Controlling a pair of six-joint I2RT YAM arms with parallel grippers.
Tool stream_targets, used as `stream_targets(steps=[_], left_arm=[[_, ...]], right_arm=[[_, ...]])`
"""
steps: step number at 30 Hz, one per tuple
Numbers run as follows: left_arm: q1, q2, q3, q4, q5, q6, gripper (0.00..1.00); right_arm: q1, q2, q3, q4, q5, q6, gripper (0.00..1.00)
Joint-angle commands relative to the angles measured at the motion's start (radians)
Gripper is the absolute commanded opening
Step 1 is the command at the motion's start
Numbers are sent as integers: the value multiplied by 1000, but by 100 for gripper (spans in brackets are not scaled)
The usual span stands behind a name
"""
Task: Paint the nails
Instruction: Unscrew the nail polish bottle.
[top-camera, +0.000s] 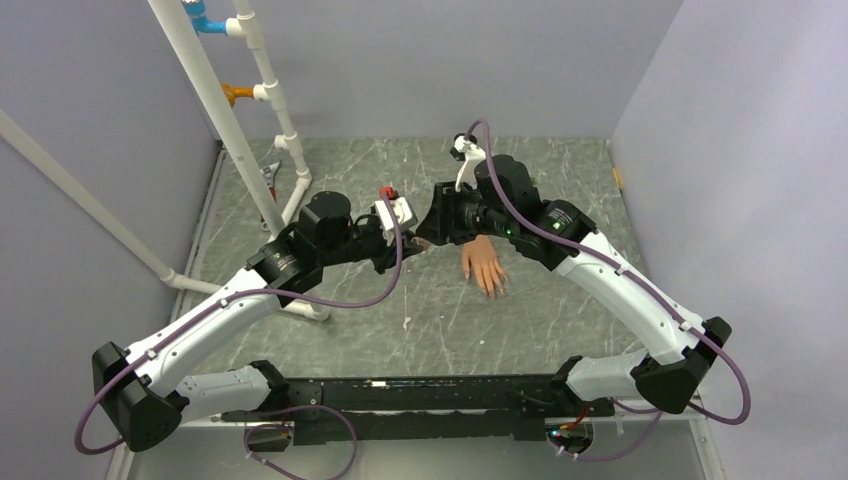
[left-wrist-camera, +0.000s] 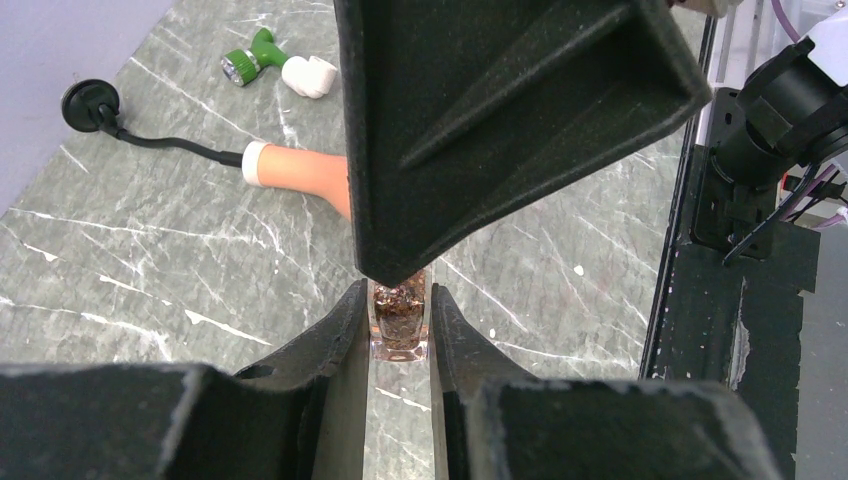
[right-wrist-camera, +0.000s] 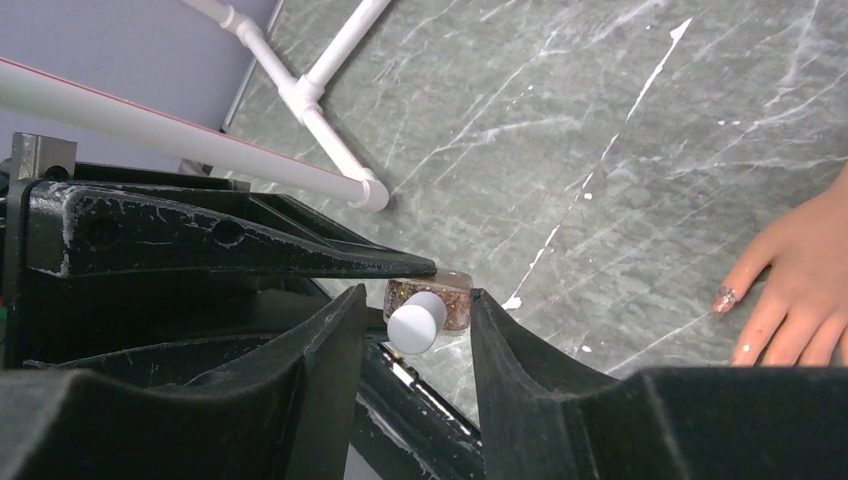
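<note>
My left gripper (left-wrist-camera: 400, 300) is shut on a small glass bottle (left-wrist-camera: 400, 318) of brown glitter polish, held above the table. The bottle's white cap (right-wrist-camera: 416, 322) points into my right gripper (right-wrist-camera: 417, 293), whose jaws stand either side of the cap with a gap on each side. In the top view both grippers meet at mid-table, left gripper (top-camera: 418, 240) against right gripper (top-camera: 432, 232), hiding the bottle. The peach mannequin hand (top-camera: 484, 265) lies flat just right of them, fingers toward the arm bases. One of the nails (right-wrist-camera: 724, 298) shows glitter; the others are too small to judge.
A white PVC pipe frame (top-camera: 250, 120) stands at the back left, its foot on the table (right-wrist-camera: 330, 150). A green and white piece (left-wrist-camera: 262, 60) and a black round disc with a cable (left-wrist-camera: 90, 100) lie beyond the hand's white cuff (left-wrist-camera: 255, 165).
</note>
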Motion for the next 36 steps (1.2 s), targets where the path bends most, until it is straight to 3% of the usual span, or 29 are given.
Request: stream_targets(steps=[1,6,11,14,24,36], left_arm=[[-3,-19,27,45,3,-2,0],[-3,-19,30,43,6,-1,0],[-2,-22,28,45,6,-3,0],[-3,-25,26,47,20,-6,0],[-2,-28,25,60,78,-24,0],[13,-19,25,67,151,-37,0]], right_arm=[[1,4,51,-22,-27,-12,43],[0,2,40,-10,-36,-23,31],[1,17,48,-35,-68,-48,11],[0,7,31,-14,-106,-90,6],[1,-88,-91,113,-197,-215,0],[2,-221,-273,309,-346,-402,0]])
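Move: My left hand holds the nail polish bottle by its glass. Its white cap sticks out about 3 cm above and 2 cm to the right of that hand, level with it fore and aft. The cap is already between my open right fingertips, about 1 cm below and 1 cm back of that hand. The model hand lies on the table about 6 cm ahead, 11 cm right and 26 cm below my right hand, and from my left about 7 cm ahead, 13 cm right and 24 cm down. I ease my right hand half a centimetre down and back and shut its fingers until they pinch the white cap. Then I twist that wrist some 25 degrees, counter-clockwise and tilting its front upward, as the hand swings about 3 cm back. My left hand keeps its grip on the glass, follows some 2 cm back and turns slightly clockwise against the twist. ##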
